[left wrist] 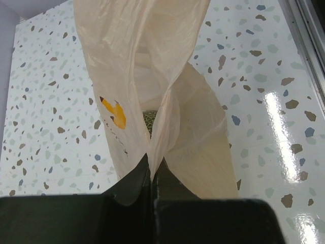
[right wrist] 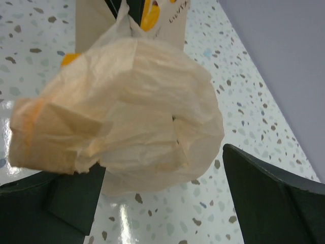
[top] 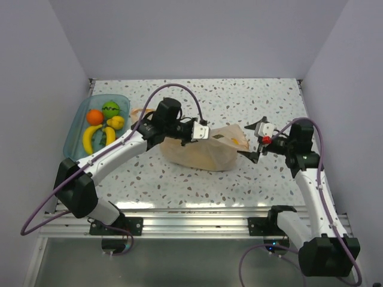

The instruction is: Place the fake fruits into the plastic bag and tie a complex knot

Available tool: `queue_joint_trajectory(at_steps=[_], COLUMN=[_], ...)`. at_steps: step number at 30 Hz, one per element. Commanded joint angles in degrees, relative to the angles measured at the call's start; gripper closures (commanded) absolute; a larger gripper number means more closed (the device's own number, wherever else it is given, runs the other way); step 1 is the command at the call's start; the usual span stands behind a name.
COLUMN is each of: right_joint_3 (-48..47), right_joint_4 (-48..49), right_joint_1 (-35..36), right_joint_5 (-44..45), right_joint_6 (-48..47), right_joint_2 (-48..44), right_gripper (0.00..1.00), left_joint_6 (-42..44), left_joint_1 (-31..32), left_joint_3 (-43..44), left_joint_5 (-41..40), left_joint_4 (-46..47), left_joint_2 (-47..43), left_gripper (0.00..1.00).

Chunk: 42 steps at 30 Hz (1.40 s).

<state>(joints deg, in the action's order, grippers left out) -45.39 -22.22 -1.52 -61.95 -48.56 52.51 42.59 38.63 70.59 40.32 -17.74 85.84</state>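
The peach-orange plastic bag (top: 203, 152) lies in the middle of the table. My left gripper (top: 201, 132) is shut on a fold of its film (left wrist: 152, 152) at the top left and holds it up. A grey-green melon (left wrist: 148, 119) shows inside the bag. My right gripper (top: 252, 143) stands open at the bag's right end, and the crumpled film (right wrist: 137, 117) bulges between its fingers (right wrist: 274, 198). An orange (top: 94, 116), a green ball (top: 110, 109), bananas (top: 91, 138) and a small yellow piece (top: 116, 122) lie apart at the left. No knot is in view.
The loose fruits sit in a clear blue tray (top: 74, 130) against the left wall. A bit of bag handle (top: 140, 112) pokes out behind the left arm. White walls close in the left, far and right sides of the speckled table (top: 239, 95).
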Motion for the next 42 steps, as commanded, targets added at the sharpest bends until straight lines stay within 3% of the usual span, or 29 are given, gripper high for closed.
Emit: queue_joint_trajectory(at_steps=[1,11,13,17,18,19,21,25,31,39,42], right_joint_3=[0.65,0.3,0.73,-0.04,-0.58,-0.93,-1.98,-4.0,-1.47,-2.51,-2.25], right_joint_4=[14.21,23.78,28.69,35.21,35.31,36.62,36.37,31.56,29.51,26.88,26.87], right_joint_1=[2.99,10.83,10.92,10.84,10.92,10.84,10.84,10.84,10.84,10.75,10.75], right_joint_5=[-6.17,-2.21,-1.16,1.66,1.92,3.06,5.08,10.53,19.49,24.51,19.62], right_joint_6=[8.12,11.89,17.59,31.65,36.12,39.03,45.81,56.71,70.6,84.05,85.74], right_joint_2=[0.22,6.64,7.17,8.22,8.4,8.83,9.19,10.76,12.09,15.95,17.27], right_gripper=[0.01,0.02,0.1,0.46,0.58,0.82,0.99,1.0,1.0,1.0,1.0], left_joint_6=[-0.23,-0.57,-1.89,-4.09,-4.53,-4.71,-5.75,-1.65,3.64,5.32,1.11], left_joint_1=[-0.31,-0.31,-0.31,-0.14,0.12,0.13,0.82,4.51,12.07,16.04,14.9], left_joint_3=[1.13,3.24,2.8,-1.05,-2.02,-4.12,-6.24,-15.27,-27.95,-26.56,-24.37], left_joint_5=[5.03,8.03,7.76,4.26,2.77,0.92,-2.33,-15.12,-28.86,-39.69,-35.6], left_joint_4=[1.66,1.56,2.79,6.56,8.58,9.64,12.88,16.76,31.97,35.93,34.62], left_joint_2=[-1.12,2.31,2.4,1.17,0.82,0.38,-1.02,-4.53,-5.35,2.83,3.28], left_gripper=[1.0,1.0,1.0,1.0,1.0,1.0,1.0,1.0,1.0,1.0,1.0])
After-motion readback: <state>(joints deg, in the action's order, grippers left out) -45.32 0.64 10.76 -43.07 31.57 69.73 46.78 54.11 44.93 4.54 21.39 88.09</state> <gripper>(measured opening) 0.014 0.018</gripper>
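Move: The bag's free end hangs between the right hand's open fingers and runs leftward; the part to be pinched lies about 5 cm left, 1 cm ahead and 2 cm above that hand. The left gripper, already pinching the bag, is some 14 cm to the right hand's left, level fore and aft and in height. From the left hand, that free end lies about 9 cm right, level fore and aft and 2 cm higher; the filled bag body lies roughly 14 cm straight below. Leftward about 6 cm, rising slightly and easing forward, the open right hand slips farther over the bag's free end and shuts its fingers on it. Keeping that pinch, it rolls some 70 degrees about its own finger line while sinking about 6 cm and creeping forward. The left hand keeps its hold on the bag, waits nearly still at first, then draws down towards the bag body, rolling and turning somewhat counter-clockwise. ##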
